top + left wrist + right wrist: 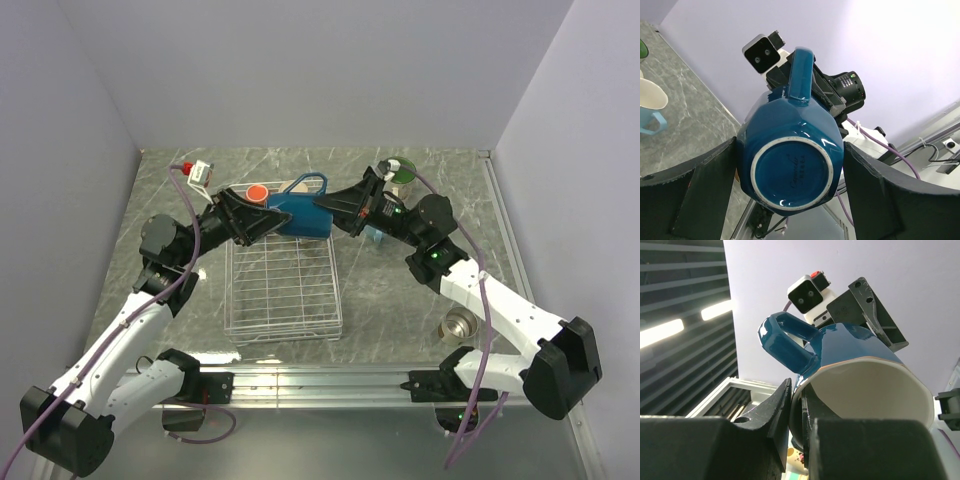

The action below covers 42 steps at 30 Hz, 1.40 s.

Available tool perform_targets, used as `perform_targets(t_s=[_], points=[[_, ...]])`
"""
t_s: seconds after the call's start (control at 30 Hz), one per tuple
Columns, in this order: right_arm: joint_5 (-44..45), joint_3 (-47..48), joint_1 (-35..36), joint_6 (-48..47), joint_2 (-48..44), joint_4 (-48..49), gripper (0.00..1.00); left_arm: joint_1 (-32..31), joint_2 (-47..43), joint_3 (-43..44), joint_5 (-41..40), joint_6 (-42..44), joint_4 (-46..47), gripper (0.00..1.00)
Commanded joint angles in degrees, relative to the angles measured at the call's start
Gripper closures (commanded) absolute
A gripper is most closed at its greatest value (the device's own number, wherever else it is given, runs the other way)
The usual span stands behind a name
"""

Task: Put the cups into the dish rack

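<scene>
The dark blue mug (303,217) hangs on its side in the air over the far end of the white wire dish rack (283,290), held between both grippers. My left gripper (268,222) is shut on its base end; in the left wrist view the fingers (710,195) press both sides of the mug (790,165). My right gripper (326,208) is shut on the mug's rim (865,375), one finger inside and one outside. The rack holds an orange-red cup. A green-lined cup (400,170), a light blue mug (375,236) and a metallic cup (460,325) stand on the table.
A beige object (300,184) shows just behind the blue mug. In the left wrist view a cream cup (651,95) and the light blue mug (650,124) sit at the left. The metal rail (330,380) runs along the near edge, and walls close three sides.
</scene>
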Motion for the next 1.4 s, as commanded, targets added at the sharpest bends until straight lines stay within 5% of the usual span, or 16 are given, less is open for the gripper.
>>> perform_targets(t_s=[0.0, 0.17, 0.23, 0.47, 0.53, 1.13, 1.37], points=[[0.1, 0.6, 2.7, 1.0, 1.3, 4.9, 1.00, -1.5, -0.2, 2.7, 3.1, -0.4, 3.8, 0.53], [-0.1, -0.1, 2.8, -0.1, 1.1, 3.7, 1.00, -1.5, -1.0, 4.0, 2.4, 1.4, 0.3, 0.99], [-0.1, -0.3, 2.8, -1.8, 0.4, 0.3, 1.00, -1.5, -1.6, 4.4, 1.6, 2.7, -2.6, 0.99], [0.4, -1.7, 2.6, -6.4, -2.0, -8.0, 0.52, -1.5, -3.9, 3.9, 0.1, 4.9, -8.2, 0.99], [0.6, -2.3, 2.5, -7.4, -2.6, -9.9, 0.45, -1.4, -4.4, 4.0, -0.4, 6.0, -10.5, 1.00], [0.5, -9.6, 1.2, -10.2, -7.3, -14.9, 0.41, -1.5, -8.4, 4.4, -10.3, 12.6, -23.7, 1.00], [0.3, -10.6, 0.5, -12.9, -8.8, -18.7, 0.42, -1.5, -9.6, 8.2, -20.0, 21.3, -37.4, 0.99]])
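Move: The blue cup hangs between both hands, mouth towards the right one: its middle is about 4 cm to the left hand's right, and about 4 cm to the left of the right hand and 2 cm below it. From the left hand, the dish rack's middle lies some 11 cm ahead, straight in line and about 36 cm down; the beige cup is roughly 27 cm ahead, 1 cm right, 31 cm below, and the orange cup stands 8 cm to the left of that. The blue cup, already gripped around its base end by the left fingers, comes free of the right hand as the right fingers open from its rim. Keeping its grip, the left hand sinks about 8 cm towards the rack, easing left near the end, its fingers tipping down and swinging counter-clockwise. The right hand, open, drops about 11 cm, its fingers tipping down too. ##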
